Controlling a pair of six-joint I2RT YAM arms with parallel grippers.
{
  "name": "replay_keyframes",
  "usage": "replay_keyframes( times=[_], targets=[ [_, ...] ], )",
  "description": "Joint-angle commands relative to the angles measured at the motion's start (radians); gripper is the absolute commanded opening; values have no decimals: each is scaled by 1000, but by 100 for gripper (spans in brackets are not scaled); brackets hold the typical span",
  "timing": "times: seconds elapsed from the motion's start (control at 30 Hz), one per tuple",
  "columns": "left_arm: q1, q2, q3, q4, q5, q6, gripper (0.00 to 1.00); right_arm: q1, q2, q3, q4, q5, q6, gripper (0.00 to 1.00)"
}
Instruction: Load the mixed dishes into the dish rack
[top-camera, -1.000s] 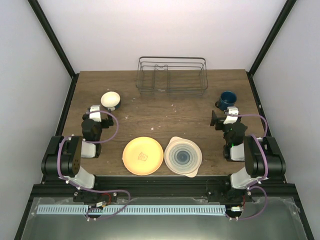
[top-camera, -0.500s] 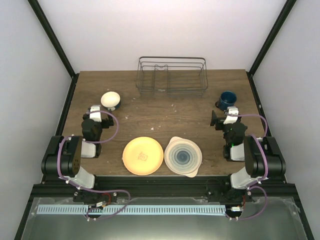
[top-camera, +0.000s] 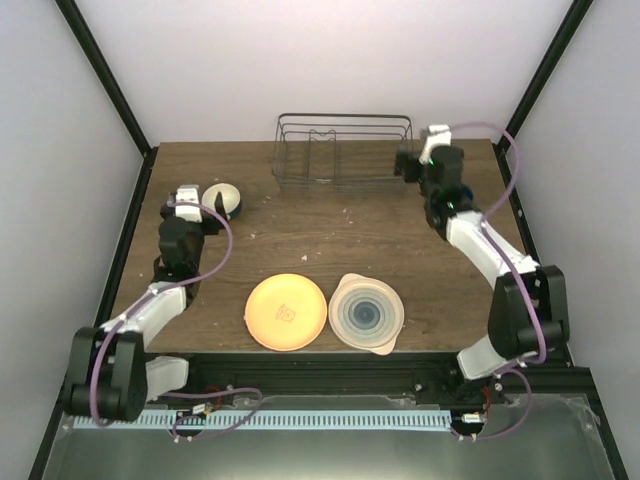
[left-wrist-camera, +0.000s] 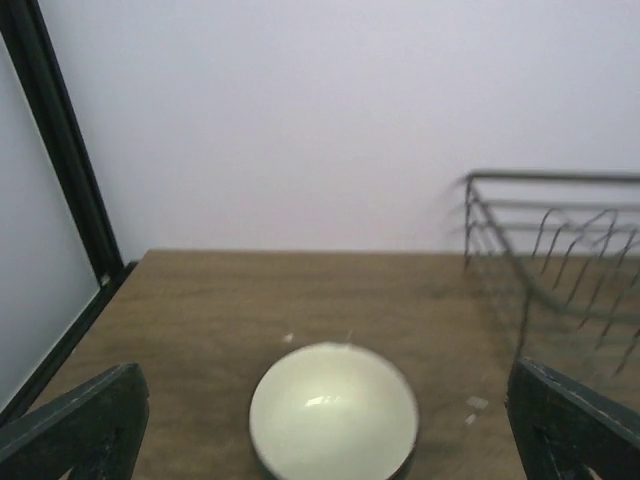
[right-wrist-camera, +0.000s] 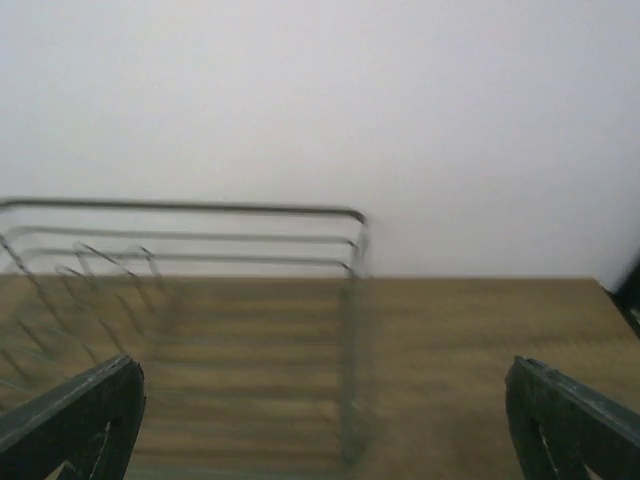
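Observation:
The dish rack (top-camera: 343, 150), a dark wire basket, stands at the table's back middle. A small white bowl (top-camera: 226, 193) sits at the back left. My left gripper (top-camera: 210, 210) is open high above the table, short of the bowl. In the left wrist view the bowl (left-wrist-camera: 333, 410) lies low between the two spread fingers (left-wrist-camera: 80, 425). My right gripper (top-camera: 408, 162) is open at the rack's right end, holding nothing. The rack's end wires (right-wrist-camera: 355, 250) show blurred ahead of it. An orange plate (top-camera: 286, 311) and a pale blue-ringed plate (top-camera: 366, 313) lie flat side by side near the front edge.
The rack's left corner (left-wrist-camera: 545, 240) stands to the right of the bowl. Black frame posts (top-camera: 105, 85) rise at both back corners beside white walls. The right arm's links (top-camera: 480, 245) stretch along the table's right side.
Both arms have unfolded from their rest pose. The left gripper has risen, still short of the white bowl. The right arm has swung up to the rack's right end, over where the blue mug stood.

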Motion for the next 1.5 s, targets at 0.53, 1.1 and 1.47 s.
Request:
replay_keyframes(
  times=[0.53, 1.1, 1.47],
  targets=[
    [-53, -309, 276, -893, 88, -226, 100, 285, 839, 1306, -1065, -53, 426, 100],
    [-56, -324, 240, -884, 106, -257, 100, 325, 940, 1310, -1065, -6, 457, 100],
    [-56, -298, 248, -889, 103, -259, 100, 334, 898, 1295, -1017, 39, 331, 100]
  ],
)
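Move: From the right hand the dish rack's middle lies about 18 cm ahead, 19 cm to the left and 19 cm below, its front rim some 9 cm nearer than that; the blue mug is about 6 cm ahead, 8 cm to the right and 21 cm down. The left hand has the white bowl roughly 14 cm ahead, 2 cm to its right and 17 cm below, with the rack's middle about 24 cm ahead and 33 cm to the right. Empty and wide open, the right hand heads for the front rim of the rack, swinging about 22 cm left and 9 cm forward, up a little, then steeply down to net 13 cm lower, nose tipping down some 40 degrees; it then hovers close at the rim, touch not visible. The left hand, open, bobs up, backs about 5 cm from the bowl with a slight shift right, and tips down. ##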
